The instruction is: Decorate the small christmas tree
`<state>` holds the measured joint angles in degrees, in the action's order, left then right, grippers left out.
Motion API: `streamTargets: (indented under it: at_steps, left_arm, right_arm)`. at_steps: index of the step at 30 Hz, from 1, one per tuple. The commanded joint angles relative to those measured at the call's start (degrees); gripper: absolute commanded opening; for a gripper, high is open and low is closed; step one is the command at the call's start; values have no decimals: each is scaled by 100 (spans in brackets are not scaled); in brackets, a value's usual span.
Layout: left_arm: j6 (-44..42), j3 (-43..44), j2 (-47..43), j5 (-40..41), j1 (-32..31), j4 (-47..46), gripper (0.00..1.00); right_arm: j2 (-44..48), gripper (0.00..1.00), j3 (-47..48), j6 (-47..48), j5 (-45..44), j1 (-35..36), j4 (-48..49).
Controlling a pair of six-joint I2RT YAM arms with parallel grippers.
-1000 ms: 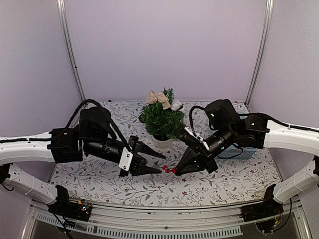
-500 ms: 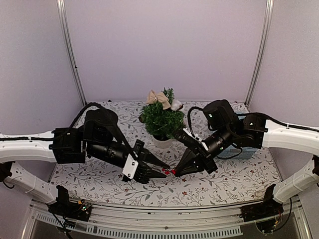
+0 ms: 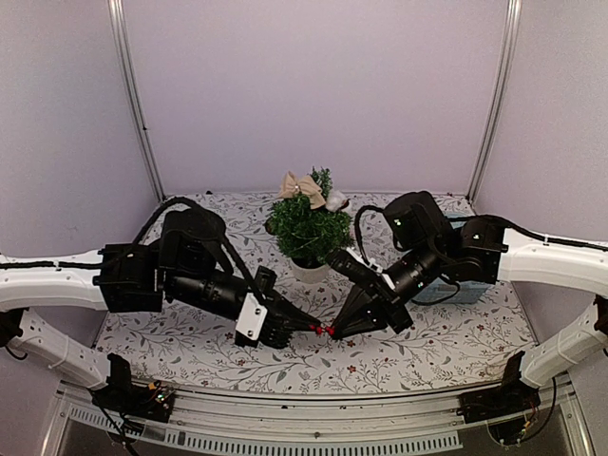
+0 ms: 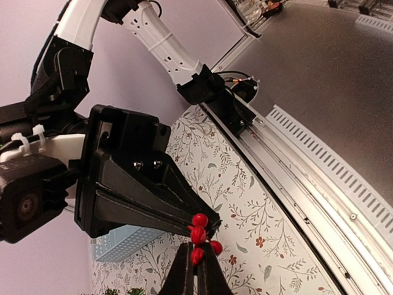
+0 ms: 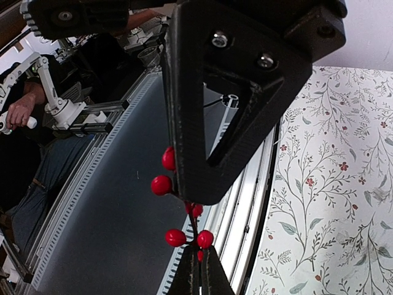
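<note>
The small christmas tree [image 3: 306,228] stands in its white pot [image 3: 309,272] at the table's middle back, with a beige bow [image 3: 302,185] and a white ornament [image 3: 335,199] on top. In front of it, above the tablecloth, a red berry sprig [image 3: 321,330] hangs between both grippers. My left gripper [image 3: 312,329] is shut on one end of the sprig [image 4: 198,235], its tips [image 4: 196,258] pinching a berry. My right gripper [image 3: 332,330] is shut on the other end [image 5: 204,238], tip to tip with the left one [image 5: 199,261].
A light blue basket [image 3: 446,290] sits at the right behind my right arm, also visible in the left wrist view [image 4: 123,239]. A floral cloth [image 3: 418,347] covers the table. A metal rail [image 3: 313,418] runs along the near edge.
My left gripper moved right to meet the right gripper and closed on the berry sprig. The right gripper stayed shut and hardly moved.
</note>
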<state>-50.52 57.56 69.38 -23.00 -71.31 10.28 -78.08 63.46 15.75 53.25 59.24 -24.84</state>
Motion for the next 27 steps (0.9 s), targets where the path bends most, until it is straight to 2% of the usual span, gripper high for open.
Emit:
streamTargets:
  at_steps: [1, 2, 3, 5, 6, 8, 13, 18, 23, 27]
  left_arm:
    - [233, -31, -197, 24, -76, -250, 0]
    - [273, -34, -197, 47, -76, -243, 0]
    - [317, -26, -197, 93, -76, -224, 0]
    - [448, -48, -205, 220, -70, -205, 0]
    - [552, -78, -220, 301, -61, -214, 0]
    - [830, -172, -276, 430, 4, -297, 0]
    - [1858, -538, -462, 991, 374, -665, 0]
    - [3404, -1076, -714, 3073, 721, -1799, 0]
    - [4590, -1363, -858, 4124, 983, -2179, 0]
    - [5156, -1542, -949, 4836, 1069, -2414, 0]
  right_arm:
    - [-15, 0, 151, 98, -96, 35, -32]
    - [-21, 3, 164, 103, -122, 31, -22]
    - [-34, 11, 186, 77, -155, 27, -21]
    - [-48, 35, 237, -38, -214, -7, -21]
    - [-36, 43, 249, -73, -237, -35, -10]
    - [52, 52, 242, -126, -427, -111, 46]
    - [459, 62, 69, -360, -1226, -458, 510]
    - [1110, 74, -570, -853, -2596, -711, 1715]
    - [1246, 80, -709, -1110, -3464, -846, 1971]
    - [1210, 86, -813, -1363, -3671, -976, 2167]
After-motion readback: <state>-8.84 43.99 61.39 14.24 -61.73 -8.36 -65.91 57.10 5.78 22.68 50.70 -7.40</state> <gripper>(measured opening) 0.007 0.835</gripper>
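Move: Both hands' shut fingertips hold the red berry sprig. From the left hand the tree's middle is about 23 cm ahead, 1 cm to the left and 10 cm lower; its bow sits some 24 cm ahead, 3 cm left and 2 cm lower, the cotton ball 24 cm ahead, 4 cm right and 5 cm lower. From the right hand the tree is about 22 cm ahead, 3 cm left and 8 cm below. Right releases the sprig and moves forward-up; left, turning counter-clockwise, carries it about 15 cm forward-left towards the tree. ##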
